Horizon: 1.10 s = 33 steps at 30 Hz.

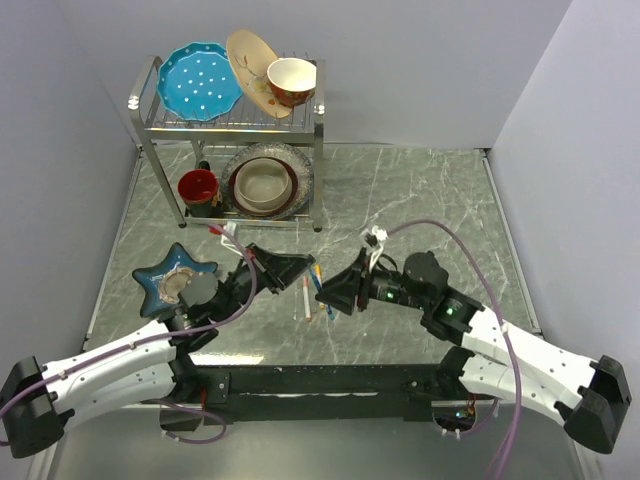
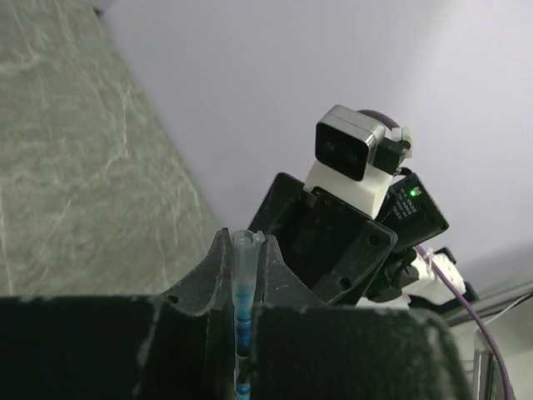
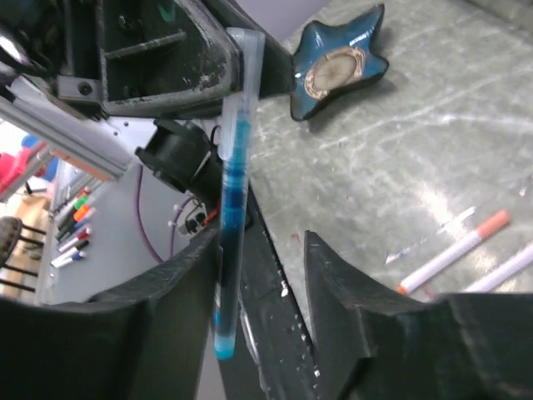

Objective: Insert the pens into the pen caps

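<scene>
A blue pen (image 3: 231,192) with a clear end runs from my left gripper (image 1: 305,268) towards my right gripper (image 1: 336,294), above the table's middle. My left gripper (image 2: 243,242) is shut on the blue pen (image 2: 241,287), whose clear tip pokes out between the fingertips. My right gripper (image 3: 262,242) is open. The pen's blue end leans against its left finger (image 3: 166,300) and the right finger stands well apart. Two white pens (image 3: 454,254) lie on the table below, one with an orange cap (image 3: 497,222). They also show in the top view, white pens (image 1: 305,298).
A blue star-shaped dish (image 1: 172,277) sits left of the grippers. A metal dish rack (image 1: 235,120) with plates, bowls and a red mug stands at the back left. The two grippers almost touch each other.
</scene>
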Motion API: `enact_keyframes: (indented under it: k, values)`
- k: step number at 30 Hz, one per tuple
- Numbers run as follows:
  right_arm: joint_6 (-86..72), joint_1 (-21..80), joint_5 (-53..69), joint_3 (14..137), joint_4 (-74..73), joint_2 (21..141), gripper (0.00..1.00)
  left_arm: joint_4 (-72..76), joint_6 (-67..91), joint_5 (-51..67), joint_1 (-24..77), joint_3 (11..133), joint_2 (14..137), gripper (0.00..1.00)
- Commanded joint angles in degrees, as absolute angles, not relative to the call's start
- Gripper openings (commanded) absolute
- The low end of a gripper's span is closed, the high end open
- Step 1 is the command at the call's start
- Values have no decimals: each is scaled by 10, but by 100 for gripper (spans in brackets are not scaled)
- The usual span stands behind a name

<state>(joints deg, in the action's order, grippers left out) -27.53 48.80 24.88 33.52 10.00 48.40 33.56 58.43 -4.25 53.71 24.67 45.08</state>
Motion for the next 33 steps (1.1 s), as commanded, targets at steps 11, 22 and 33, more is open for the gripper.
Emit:
enact_keyframes:
  k: [11, 22, 33]
  values:
    - [-332, 498, 108, 264, 9, 273, 76, -135, 425, -145, 488, 449, 560, 1]
    - [-364, 497, 9, 279, -83, 243, 75, -124, 450, -149, 418, 423, 700, 1]
    - [-386, 497, -30, 301, -122, 256, 75, -137, 461, -140, 407, 488, 857, 8]
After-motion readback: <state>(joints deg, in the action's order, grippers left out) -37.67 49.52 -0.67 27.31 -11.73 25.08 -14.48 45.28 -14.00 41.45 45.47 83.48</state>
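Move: The left hand still grips the blue capped pen. It heads for a bare patch of table about 5 cm ahead, 6 cm to its left and some 29 cm below. The pink-capped pen lies roughly 6 cm ahead, straight in line and 30 cm down; the yellow-capped pen is about 9 cm ahead and 4 cm right, as low. The blue pen's middle stands right at the right hand's already half-open fingers, barely 1 cm up. Down some 25 cm, with about 9 cm forward and 6 cm left, the left hand keeps its pinch on the blue pen's cap and swings roughly 70 degrees from pointing right to pointing down beside the two pens. The right hand opens wider and backs about 8 cm to the right off the pen, dipping slightly and turning some 25 degrees clockwise. ##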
